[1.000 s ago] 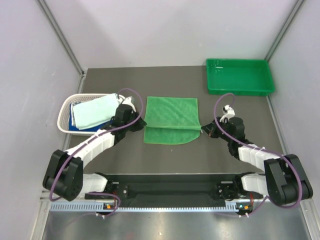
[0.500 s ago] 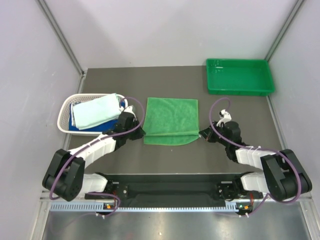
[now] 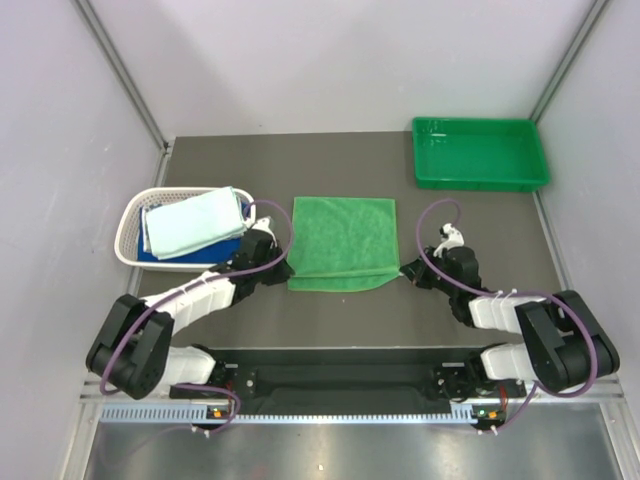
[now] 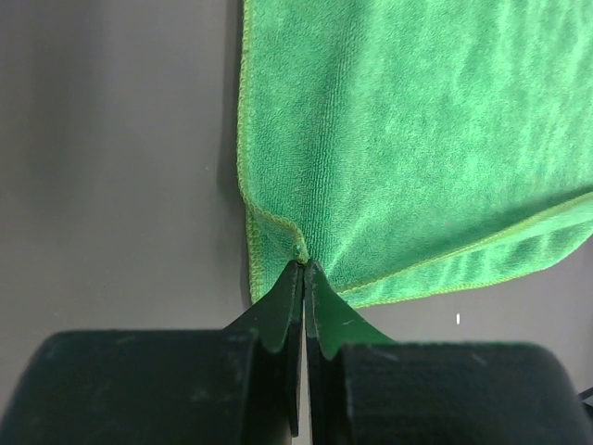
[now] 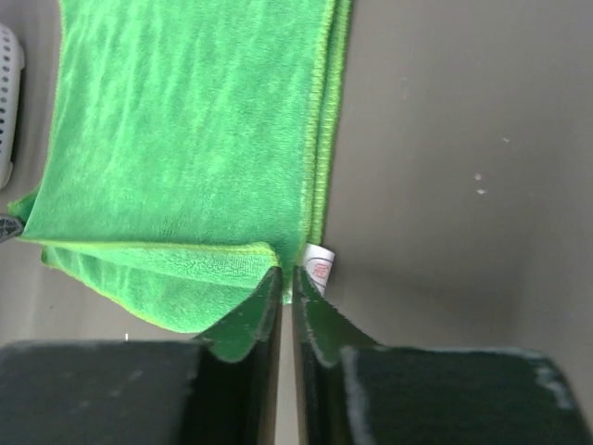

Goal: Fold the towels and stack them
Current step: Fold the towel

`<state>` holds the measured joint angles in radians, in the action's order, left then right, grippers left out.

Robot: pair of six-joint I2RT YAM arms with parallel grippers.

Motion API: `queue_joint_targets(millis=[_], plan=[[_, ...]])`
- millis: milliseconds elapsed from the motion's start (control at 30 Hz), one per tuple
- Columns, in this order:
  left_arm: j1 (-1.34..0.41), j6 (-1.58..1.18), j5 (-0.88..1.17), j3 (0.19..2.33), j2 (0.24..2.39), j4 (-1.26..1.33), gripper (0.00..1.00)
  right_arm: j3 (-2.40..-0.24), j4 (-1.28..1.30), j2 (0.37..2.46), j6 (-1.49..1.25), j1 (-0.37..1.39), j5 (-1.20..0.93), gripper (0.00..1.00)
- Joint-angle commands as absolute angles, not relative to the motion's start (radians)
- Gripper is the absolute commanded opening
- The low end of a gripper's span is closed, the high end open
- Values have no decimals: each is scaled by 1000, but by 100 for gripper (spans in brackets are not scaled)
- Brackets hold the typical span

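The bright green towel (image 3: 342, 240) lies folded in two in the middle of the table, its upper layer ending a little short of the near edge. My left gripper (image 3: 283, 268) sits low at its near left corner. In the left wrist view that gripper (image 4: 303, 264) is shut, pinching the corner of the towel (image 4: 417, 139). My right gripper (image 3: 405, 270) is at the near right corner. Its jaws (image 5: 286, 271) stand a slit apart with the towel's (image 5: 185, 139) edge between the tips, beside a white label (image 5: 318, 267). A pale mint-white towel (image 3: 195, 222) lies on a blue one (image 3: 225, 250) in the basket.
The white lattice basket (image 3: 130, 225) stands at the left, close to my left arm. A green plastic tray (image 3: 480, 122) sits at the far right corner. Grey walls close in the table on three sides.
Both grippers have moved toward the near edge and down, drawing the towel's upper layer flat over the lower one. The right jaws have parted slightly.
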<state>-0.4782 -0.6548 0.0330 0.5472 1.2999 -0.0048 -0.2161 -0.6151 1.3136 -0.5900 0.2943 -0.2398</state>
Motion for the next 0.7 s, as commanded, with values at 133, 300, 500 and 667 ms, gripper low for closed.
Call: queue_joint_targets(millis=[133, 300, 500, 667], plan=[[-485, -632, 40, 512, 1302, 38, 11, -157, -667, 1255, -617, 304, -192, 23], [-485, -626, 58, 500, 1233, 9, 30, -150, -597, 1174, -623, 302, -163, 33], [-488, -626, 83, 534, 1120, -41, 34, -189, -558, 1177, -644, 302, -134, 39], [-503, -629, 115, 610, 1205, 47, 35, -248, -593, 1261, -647, 304, -155, 55]])
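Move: The green towel is already held by its upper layer's near corners, one in each hand, almost down on the table. Its middle lies about 6 cm ahead, 12 cm to the right and 2 cm below the left hand; from the right hand it is some 6 cm ahead, 13 cm to the left and 2 cm down. The white basket stands roughly 10 cm ahead and 22 cm to the left of the left hand, the green bin about 27 cm ahead and 17 cm right of the right hand. The towel's two near corners are drawn about 1.5 cm back and a centimetre down towards the lower layer's near edge, then let go as both grippers open, the left to about a third, the right to half. The left hand then rises some 5 cm off its corner; the right, having shifted 1.5 cm outward, stays low beside the label corner and turns slightly clockwise. ##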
